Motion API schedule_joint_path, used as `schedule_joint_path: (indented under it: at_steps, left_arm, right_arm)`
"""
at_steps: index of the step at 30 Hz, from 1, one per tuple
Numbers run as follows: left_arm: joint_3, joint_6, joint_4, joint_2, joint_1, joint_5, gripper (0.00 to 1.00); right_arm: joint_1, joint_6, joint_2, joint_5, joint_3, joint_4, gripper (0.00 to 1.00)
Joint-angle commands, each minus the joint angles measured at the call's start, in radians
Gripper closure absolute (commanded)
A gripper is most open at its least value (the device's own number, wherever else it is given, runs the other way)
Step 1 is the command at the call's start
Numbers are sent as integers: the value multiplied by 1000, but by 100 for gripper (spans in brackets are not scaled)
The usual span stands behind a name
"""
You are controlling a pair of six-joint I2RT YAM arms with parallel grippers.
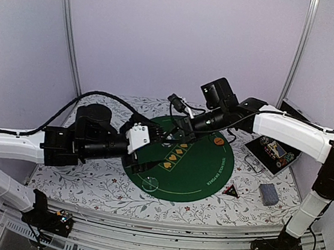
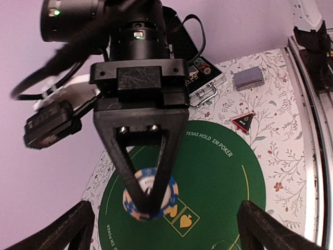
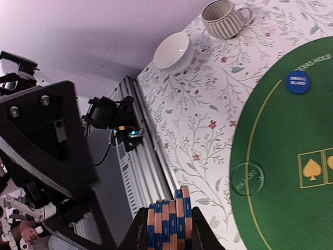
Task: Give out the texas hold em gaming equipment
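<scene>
My right gripper (image 3: 169,230) is shut on a stack of several blue-and-orange poker chips (image 3: 169,219), held on edge above the green poker mat (image 3: 291,151). In the left wrist view the same chips (image 2: 173,195) sit at the tips of the right gripper (image 2: 148,207), over the mat's left half. My left gripper (image 2: 166,232) is open wide and empty, its fingers (image 2: 67,229) spread either side of that stack and nearer the camera. Both grippers meet over the mat (image 1: 204,171). A blue button (image 3: 298,82), an orange button (image 1: 219,140) and a grey-blue deck of cards (image 1: 268,194) lie apart.
A striped mug (image 3: 223,18) and a white bowl (image 3: 173,50) stand on the floral cloth at the left. An open case (image 1: 272,152) lies at the right and a black triangle marker (image 1: 230,191) by the mat's right edge. A clear disc (image 3: 247,178) rests on the mat's rim.
</scene>
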Motion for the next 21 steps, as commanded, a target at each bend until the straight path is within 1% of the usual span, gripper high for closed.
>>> schedule_joint_path:
  at_steps: [1, 6, 10, 12, 14, 16, 20, 21]
  left_arm:
    - [40, 16, 10, 62, -70, -118, 4]
    - [51, -58, 4, 52, -76, -153, 23]
    - [73, -105, -27, 54, -80, -172, 33]
    - [73, -113, -29, 57, -89, -173, 32]
    - [70, -113, -26, 63, -104, -185, 26]
    - [71, -108, -26, 67, -114, -215, 26]
    - [57, -88, 14, 61, -117, -243, 35]
    - [51, -82, 28, 59, -117, -244, 38]
  right_arm:
    - [82, 62, -64, -53, -33, 118, 98]
    - [113, 92, -123, -35, -109, 177, 98]
    - [124, 120, -169, -10, -160, 221, 98]
    - [127, 130, -185, -4, -179, 243, 98]
    - [128, 142, -190, -5, -192, 264, 98]
    - [128, 148, -188, -8, -192, 274, 98]
    - [128, 148, -175, -5, -183, 275, 98]
    - [127, 147, -173, -2, -182, 274, 98]
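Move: The chip stack held in the right fingers is about 6 cm ahead of the open left hand and 4 cm to its right, nearly level with it. From the right hand, the left gripper's open jaws are thus about 6 cm back and 4 cm left. Down on the mat, some 24 cm below the left hand, the dealer button is 4 cm ahead and 2 cm left, and the small blind button 20 cm ahead and 10 cm left. Right hand brings the gripped chips back about 6 cm, then up 3, between the left's partly closing fingers. ##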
